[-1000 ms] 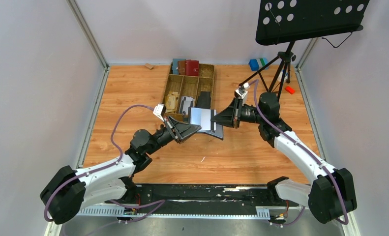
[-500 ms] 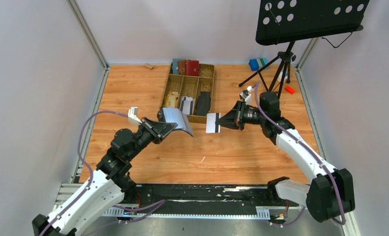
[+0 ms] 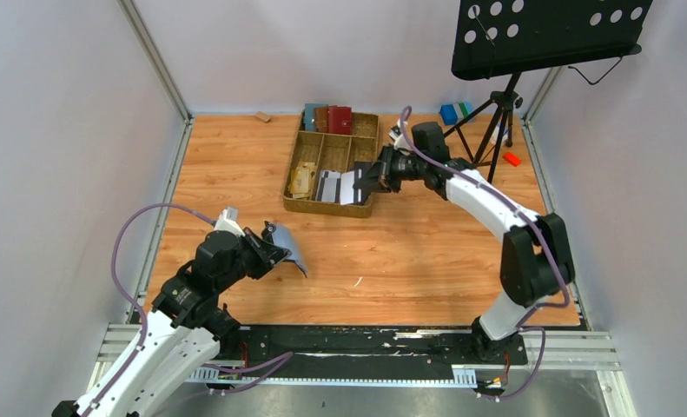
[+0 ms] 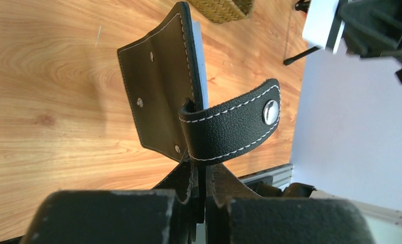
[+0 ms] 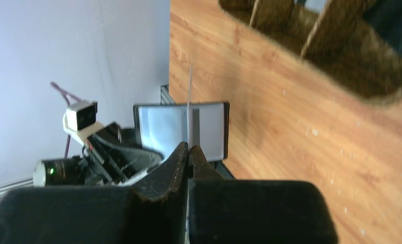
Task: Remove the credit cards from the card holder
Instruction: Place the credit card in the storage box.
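The black card holder (image 3: 287,246) hangs open over the near-left of the table, and my left gripper (image 3: 268,254) is shut on its edge. In the left wrist view the card holder (image 4: 158,96) stands upright from the left gripper (image 4: 203,168), its snap strap (image 4: 229,127) curling to the right. My right gripper (image 3: 365,180) is shut on a whitish credit card (image 3: 350,186) at the tray's front compartments. Seen from the right gripper (image 5: 188,147), this credit card (image 5: 190,91) is edge-on, with the card holder (image 5: 158,127) behind it showing grey-blue sleeves.
A woven divider tray (image 3: 322,208) sits at the back middle, with red, brown and blue wallets (image 3: 328,118) at its far end and light cards (image 3: 326,185) in a front compartment. A music stand tripod (image 3: 496,113), a blue block (image 3: 451,113) and a red piece (image 3: 511,159) stand at the back right.
The two grippers have separated. The left arm drew back to the near left with the card holder, and the right arm swung a card away to the tray.
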`<state>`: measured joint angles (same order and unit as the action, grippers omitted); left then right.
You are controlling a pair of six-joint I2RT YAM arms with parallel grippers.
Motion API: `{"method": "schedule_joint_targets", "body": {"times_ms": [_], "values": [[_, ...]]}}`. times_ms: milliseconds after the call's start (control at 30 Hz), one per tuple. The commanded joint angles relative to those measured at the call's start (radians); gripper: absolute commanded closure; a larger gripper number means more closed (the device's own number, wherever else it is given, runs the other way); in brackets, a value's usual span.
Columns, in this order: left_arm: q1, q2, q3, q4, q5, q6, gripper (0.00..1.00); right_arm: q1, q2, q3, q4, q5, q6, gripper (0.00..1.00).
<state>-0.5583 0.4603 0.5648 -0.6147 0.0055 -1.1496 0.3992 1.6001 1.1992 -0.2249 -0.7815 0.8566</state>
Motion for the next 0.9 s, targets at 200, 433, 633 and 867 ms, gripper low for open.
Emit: {"method": "schedule_joint_targets", "body": {"times_ms": [200,433,633,867], "values": [[0.003,-0.002,0.081,-0.071,0.024,0.105,1.0,0.07,0.356,0.417,-0.065,0.201,-0.089,1.0],[0.003,0.017,0.158,-0.167,0.033,0.181,1.0,0.094,0.501,0.507,-0.091,0.297,-0.108,1.0],[0.003,-0.004,0.191,-0.227,-0.004,0.197,1.0,0.106,0.591,0.557,-0.102,0.281,-0.112,1.0],[0.003,0.008,0.213,-0.231,-0.003,0.199,1.0,0.114,0.665,0.632,-0.126,0.286,-0.103,0.93]]}}
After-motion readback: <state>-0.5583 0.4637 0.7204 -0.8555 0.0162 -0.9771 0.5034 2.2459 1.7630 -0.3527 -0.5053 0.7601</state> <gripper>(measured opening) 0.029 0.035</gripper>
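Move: Ahead of the right hand, which holds a white credit card, the storage box's middle compartment with the grey-white cards lies about 14 cm forward, 9 cm left and 17 cm below. The black cards are some 7 cm to the right of those grey-white cards, the gold cards about 6 cm to their left, both roughly level with them. From the left hand, which holds the open card holder, the grey-white cards lie some 28 cm ahead, 12 cm right and 14 cm lower. Carrying the pinched card over the storage box, the right hand first sweeps forward and left, then sinks steeply towards the middle compartment, some 11 cm forward, 7 cm left and 13 cm down in all. Its fingers tip about 15 degrees further down and stay shut. The left hand keeps its grip on the card holder, easing about 3 cm back and a little left. ##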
